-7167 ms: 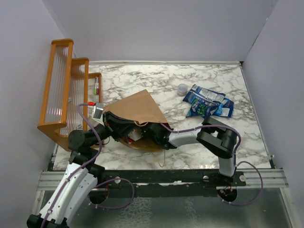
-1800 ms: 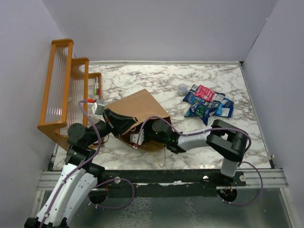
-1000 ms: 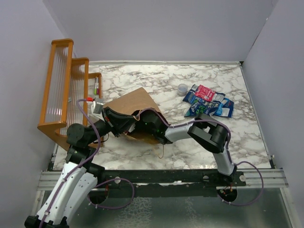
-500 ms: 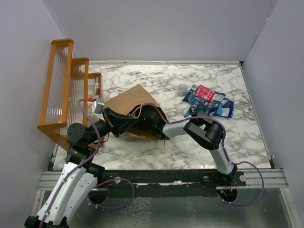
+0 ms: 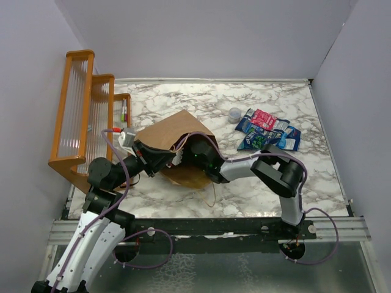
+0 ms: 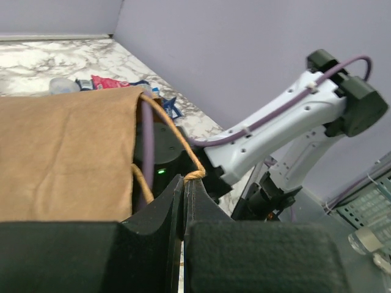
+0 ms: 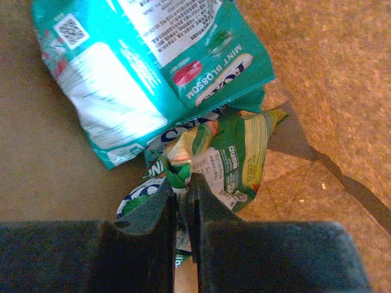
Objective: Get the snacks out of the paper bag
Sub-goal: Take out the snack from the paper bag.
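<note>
The brown paper bag lies on its side at the table's left, mouth toward the arms. My left gripper is shut on one twisted handle at the bag's mouth. My right arm reaches into the bag, where its fingers are hidden from above. In the right wrist view my right gripper is shut on a crumpled edge of a green snack packet. That packet lies on the bag's inner wall under a teal packet. Several blue, green and red snacks lie piled at the back right.
An orange wooden rack stands along the left edge, close to the bag and my left arm. A small clear cup sits just left of the snack pile. The bag's other handle trails on the marble near the front.
My right gripper has gone deeper into the bag and is shut on the green packet. The bag's top has risen a little. My left gripper keeps its grip on the handle.
</note>
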Available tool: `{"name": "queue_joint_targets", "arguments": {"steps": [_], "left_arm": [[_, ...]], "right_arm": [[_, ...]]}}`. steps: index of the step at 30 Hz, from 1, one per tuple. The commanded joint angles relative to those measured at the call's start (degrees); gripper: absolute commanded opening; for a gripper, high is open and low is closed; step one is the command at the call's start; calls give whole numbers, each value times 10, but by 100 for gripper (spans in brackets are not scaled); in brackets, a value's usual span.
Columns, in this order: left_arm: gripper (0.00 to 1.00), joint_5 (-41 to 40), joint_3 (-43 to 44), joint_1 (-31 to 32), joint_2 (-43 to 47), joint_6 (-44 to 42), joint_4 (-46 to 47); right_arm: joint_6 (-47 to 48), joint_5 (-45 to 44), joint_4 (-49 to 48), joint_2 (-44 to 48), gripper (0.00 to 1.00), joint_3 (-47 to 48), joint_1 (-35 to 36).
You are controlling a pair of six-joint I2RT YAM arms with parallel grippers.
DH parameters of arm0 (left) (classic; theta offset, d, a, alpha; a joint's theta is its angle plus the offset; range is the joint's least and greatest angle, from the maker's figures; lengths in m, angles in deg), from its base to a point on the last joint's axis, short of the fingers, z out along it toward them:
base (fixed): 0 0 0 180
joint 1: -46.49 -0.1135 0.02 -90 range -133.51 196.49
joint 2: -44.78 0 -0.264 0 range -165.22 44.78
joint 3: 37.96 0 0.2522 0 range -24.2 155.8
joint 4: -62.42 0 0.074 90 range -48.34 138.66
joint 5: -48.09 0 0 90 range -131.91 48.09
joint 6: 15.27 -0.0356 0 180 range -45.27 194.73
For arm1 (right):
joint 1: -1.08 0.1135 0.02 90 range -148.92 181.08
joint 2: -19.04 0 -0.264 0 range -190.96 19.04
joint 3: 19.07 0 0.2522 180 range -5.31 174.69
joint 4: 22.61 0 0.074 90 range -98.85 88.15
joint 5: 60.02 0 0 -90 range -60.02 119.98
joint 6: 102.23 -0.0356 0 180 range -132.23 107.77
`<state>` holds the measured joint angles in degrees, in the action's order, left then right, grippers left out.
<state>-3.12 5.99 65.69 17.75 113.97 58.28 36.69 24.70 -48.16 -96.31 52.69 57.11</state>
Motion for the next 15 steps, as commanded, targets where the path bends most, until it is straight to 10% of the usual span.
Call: {"name": "queue_joint_targets", "arguments": {"steps": [1, 15], "left_arm": [[0, -68, 6, 1, 13, -28, -48], [0, -117, 22, 1, 15, -8, -46]], "right_arm": [[-42, 43, -3, 79, 1, -55, 1], [-100, 158, 2, 270, 2, -198, 23]]}}
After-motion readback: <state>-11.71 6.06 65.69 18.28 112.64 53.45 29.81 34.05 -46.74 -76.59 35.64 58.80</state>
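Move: The right hand, inside the bag, already pinches the green-yellow snack packet; the snack pile it is bound for lies about 35 cm to its right, 8 cm farther out and some 6 cm lower. A teal mint packet lies deeper in the bag, roughly 6 cm ahead and 6 cm left, and the clear cup stands about 24 cm right and 14 cm ahead. From the left hand, high on the bag's handle, the pile is about 33 cm right, 24 cm ahead and 29 cm below. Keeping its fingers shut on the green-yellow packet, the right hand draws back about 8 cm and a little to its right, rising some 3 cm, away from the teal packet and out towards the bag's mouth, while its wrist turns slightly counter-clockwise and tips a little downward. The left hand still pinches the handle and eases forward and slightly left by some 2.5 cm, sinking about a centimetre and turning some 10 degrees counter-clockwise. ##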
